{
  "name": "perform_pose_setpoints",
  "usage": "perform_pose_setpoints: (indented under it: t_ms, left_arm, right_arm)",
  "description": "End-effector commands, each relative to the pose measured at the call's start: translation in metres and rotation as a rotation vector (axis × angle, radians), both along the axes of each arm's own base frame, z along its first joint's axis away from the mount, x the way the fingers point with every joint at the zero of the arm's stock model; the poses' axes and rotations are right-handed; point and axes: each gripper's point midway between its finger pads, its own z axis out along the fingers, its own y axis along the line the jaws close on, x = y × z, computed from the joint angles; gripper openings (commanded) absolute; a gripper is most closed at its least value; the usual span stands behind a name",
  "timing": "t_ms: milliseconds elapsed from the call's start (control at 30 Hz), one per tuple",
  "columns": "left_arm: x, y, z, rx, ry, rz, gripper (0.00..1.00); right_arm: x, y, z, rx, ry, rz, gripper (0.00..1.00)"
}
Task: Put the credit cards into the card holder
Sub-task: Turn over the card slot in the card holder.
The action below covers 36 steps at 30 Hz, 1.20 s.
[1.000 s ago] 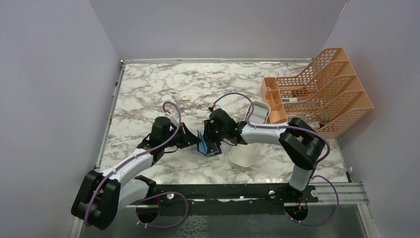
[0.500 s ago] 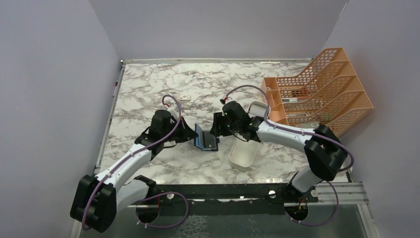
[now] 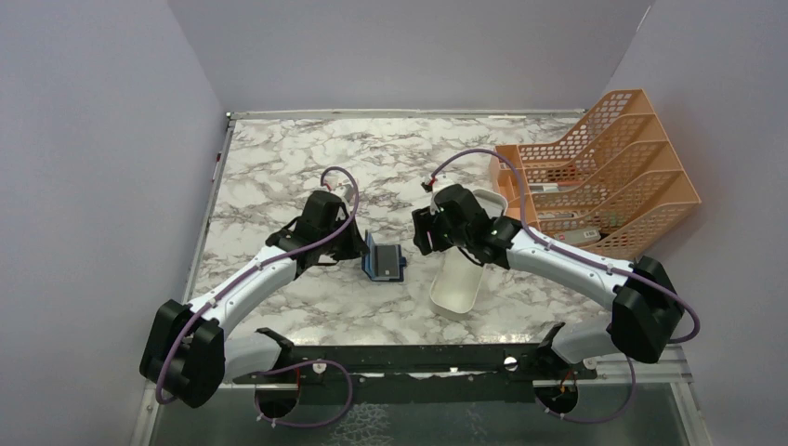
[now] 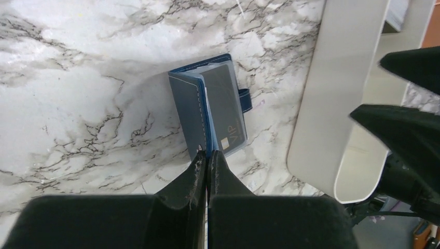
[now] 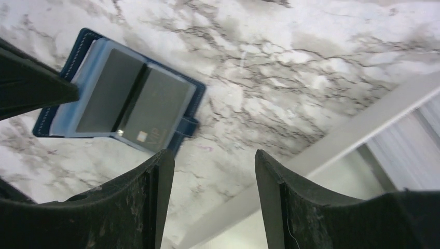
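Note:
The navy card holder (image 3: 383,264) lies open on the marble table, its lighter blue inner side up. Two grey credit cards sit in its slots: one (image 5: 110,89) on the left panel, and one with a chip and "VIP" print (image 5: 157,110) on the right panel, also seen in the left wrist view (image 4: 225,111). My left gripper (image 4: 207,155) is shut on the near edge of the holder (image 4: 191,106), pinching its blue leaf. My right gripper (image 5: 213,156) hangs open to the right of the holder with nothing between its fingers, over the table beside the white tray.
A long white oblong tray (image 3: 453,295) lies just right of the holder, under the right arm. An orange mesh file rack (image 3: 604,177) stands at the back right. Grey walls close in the table on the left, back and right.
My right gripper has opened wider and pulled back to the right, away from the holder. The left arm has shifted up and right, still pinching the holder.

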Motion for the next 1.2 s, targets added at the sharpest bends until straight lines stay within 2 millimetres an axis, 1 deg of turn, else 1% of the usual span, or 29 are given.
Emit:
perform_pose_setpoints:
  t_ms: [0, 167, 267, 300, 367, 433, 567, 767, 900, 1033, 1167]
  left_arm:
    - [0.002, 0.001, -0.006, 0.080, 0.016, 0.007, 0.00]
    - [0.004, -0.001, -0.013, 0.111, 0.043, 0.009, 0.00]
    - [0.004, -0.004, -0.015, 0.108, 0.056, 0.010, 0.00]
    - [0.003, -0.006, -0.016, 0.101, 0.063, 0.003, 0.00]
    - [0.001, -0.010, -0.016, 0.075, 0.070, -0.012, 0.00]
    - [-0.002, -0.016, -0.015, 0.037, 0.075, -0.029, 0.00]
    - [0.000, -0.017, -0.015, 0.027, 0.075, -0.013, 0.00]
    - [-0.002, -0.020, -0.023, 0.018, 0.108, -0.011, 0.00]
    - [-0.006, -0.018, -0.024, 0.000, 0.117, -0.001, 0.00]
    - [-0.010, -0.014, -0.023, -0.058, 0.137, 0.003, 0.00]
    - [-0.012, -0.004, -0.028, -0.098, 0.168, 0.020, 0.00]
  right_arm:
    - [0.018, -0.038, 0.019, -0.163, -0.112, -0.042, 0.64]
    - [0.028, -0.067, 0.026, -0.286, -0.180, -0.053, 0.63]
    - [0.029, -0.077, 0.029, -0.333, -0.246, -0.006, 0.63]
    - [0.028, -0.079, 0.033, -0.341, -0.277, 0.016, 0.63]
    - [0.025, -0.084, 0.035, -0.375, -0.320, 0.075, 0.64]
    - [0.020, -0.091, 0.028, -0.427, -0.338, 0.126, 0.66]
    - [0.023, -0.108, 0.013, -0.524, -0.309, 0.125, 0.67]
    - [0.026, -0.118, -0.004, -0.588, -0.272, 0.154, 0.67]
    - [0.033, -0.128, -0.013, -0.640, -0.264, 0.163, 0.67]
    - [0.042, -0.140, -0.027, -0.692, -0.230, 0.157, 0.67]
    - [0.051, -0.148, -0.038, -0.733, -0.215, 0.154, 0.66]
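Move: For the right gripper, the credit cards standing in the white tray lie about 12 cm ahead, 11 cm to its right and some 9 cm lower. The tray's middle is 7 cm to its right and 1 cm ahead; the card holder is 12 cm to its left and 1 cm back. The left gripper holds the holder's left cover by the edge. The holder's middle is roughly 5 cm right, 2 cm ahead and 7 cm below, and the tray 24 cm right, 3 cm ahead. Swing the open right gripper some 14 cm to the right, away from the card holder, and a little forward over the white tray towards the cards, rising about 3 cm, then sinking below its starting height. Roll the wrist some 40 degrees so the fingers swing from leftward to ahead and down. Keep the left fingers pinched on the holder's cover and lower it about 3 cm. ##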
